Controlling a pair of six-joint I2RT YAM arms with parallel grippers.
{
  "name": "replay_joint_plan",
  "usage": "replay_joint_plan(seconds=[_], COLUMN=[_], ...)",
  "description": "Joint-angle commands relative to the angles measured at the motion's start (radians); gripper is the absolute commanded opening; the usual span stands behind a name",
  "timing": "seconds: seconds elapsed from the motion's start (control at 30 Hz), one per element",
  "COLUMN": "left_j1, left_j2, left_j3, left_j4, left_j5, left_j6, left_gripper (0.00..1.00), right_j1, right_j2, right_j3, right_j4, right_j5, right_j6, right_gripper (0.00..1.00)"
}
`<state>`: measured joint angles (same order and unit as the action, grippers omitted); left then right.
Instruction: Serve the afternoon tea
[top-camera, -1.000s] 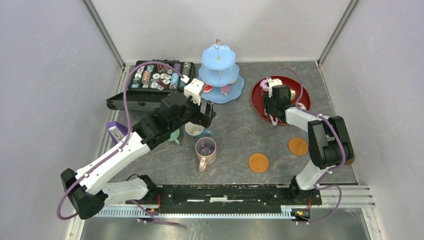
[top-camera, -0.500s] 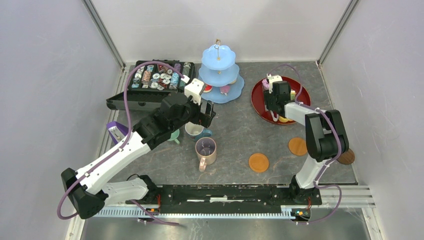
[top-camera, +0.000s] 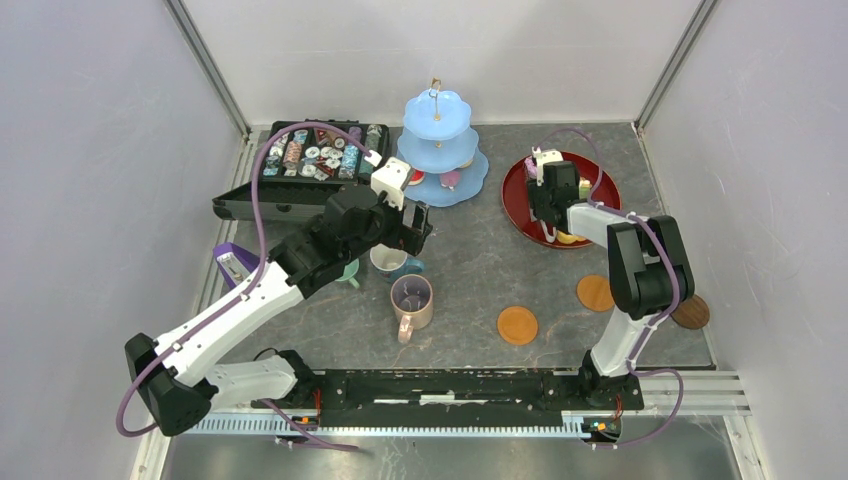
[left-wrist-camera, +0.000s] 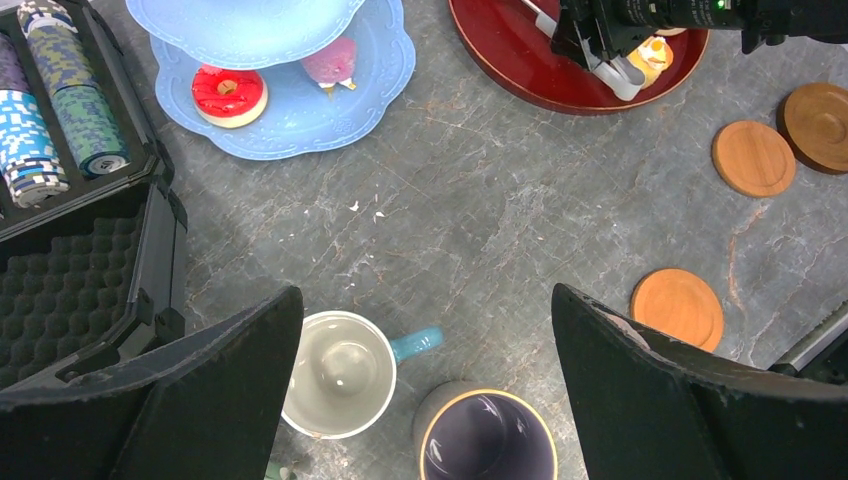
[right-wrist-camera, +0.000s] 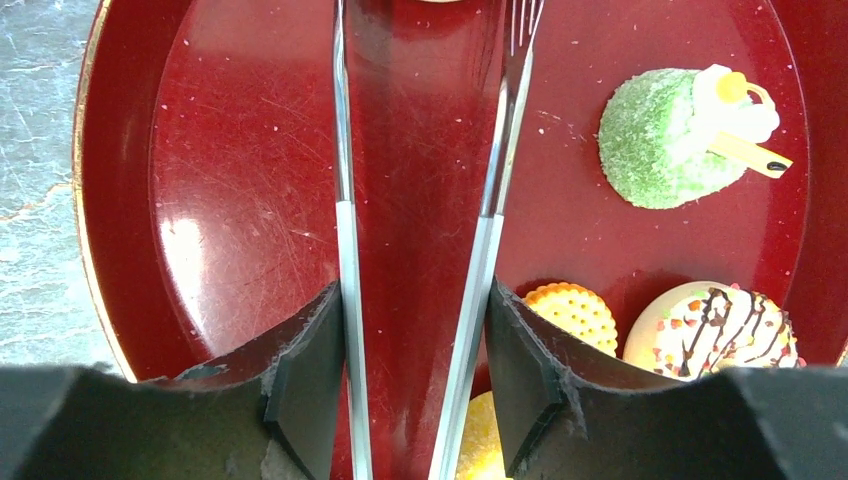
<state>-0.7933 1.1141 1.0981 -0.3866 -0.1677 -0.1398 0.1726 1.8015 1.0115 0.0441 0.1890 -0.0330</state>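
My right gripper (top-camera: 549, 222) (right-wrist-camera: 415, 300) hangs over the red plate (top-camera: 603, 190) (right-wrist-camera: 240, 180), shut on the metal tongs (right-wrist-camera: 342, 250), whose two arms lie against the finger pads and point away, tips apart. On the plate sit a green pastry (right-wrist-camera: 660, 140), a cracker (right-wrist-camera: 572, 315), a sprinkled doughnut (right-wrist-camera: 715, 330) and a yellow pastry (right-wrist-camera: 490, 440). My left gripper (top-camera: 415, 235) (left-wrist-camera: 425, 300) is open above the white-and-blue mug (left-wrist-camera: 340, 372) and the pink-purple mug (left-wrist-camera: 487, 440). The pale-blue stand (top-camera: 437, 150) (left-wrist-camera: 300, 110) carries a red doughnut (left-wrist-camera: 229, 92) and a pink pastry (left-wrist-camera: 330, 62).
Three brown coasters (top-camera: 517, 325) (top-camera: 596, 292) (top-camera: 690, 312) lie on the table's right half. A mint green mug (top-camera: 348, 270) is partly hidden under the left arm. The open black case of poker chips (top-camera: 310, 155) stands at the back left, next to the stand.
My right arm has swung its elbow, uncovering the rightmost coaster, and the gripper with the tongs has shifted slightly back over the plate. The left arm has not moved.
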Motion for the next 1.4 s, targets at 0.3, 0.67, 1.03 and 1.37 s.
replay_joint_plan(seconds=[0.3, 0.67, 1.03, 1.37], left_j1=[0.0, 0.002, 0.002, 0.002], left_j2=[-0.004, -0.027, -0.034, -0.03], left_j3=[0.006, 0.005, 0.002, 0.002], left_j4=[0.04, 0.038, 0.039, 0.037], left_j5=[-0.008, -0.003, -0.003, -0.009], left_j6=[0.036, 0.033, 0.029, 0.032], left_gripper=[1.0, 1.0, 1.0, 1.0], right_j1=[-0.001, 0.002, 0.121, 0.203], right_j2=[-0.212, -0.375, -0.276, -0.125], right_j3=[-0.108, -0.163, -0.026, 0.124], right_j4=[0.042, -0.006, -0.082, -0.143], right_j5=[-0.006, -0.161, -0.232, -0.13], right_j6=[-0.004, 0.013, 0.012, -0.017], right_gripper=[0.13, 0.09, 0.08, 0.07])
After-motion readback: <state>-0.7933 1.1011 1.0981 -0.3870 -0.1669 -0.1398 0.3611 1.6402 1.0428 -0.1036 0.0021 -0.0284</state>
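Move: The right hand holds the tongs, with the pink donut between their tips about 9 cm ahead, 2 cm left and 6 cm below. The stand's lower tier is centred some 25 cm left, 7 cm ahead and slightly lower; the pink cake on it is about 22 cm left and 6 cm ahead. The green cake is about 10 cm right and 4 cm ahead. From the left hand, the tier is 13 cm ahead, 5 cm right, well below. Tongs still squeezed, the right hand rises about 7 cm, backing, then swings 11 cm left towards the stand. ##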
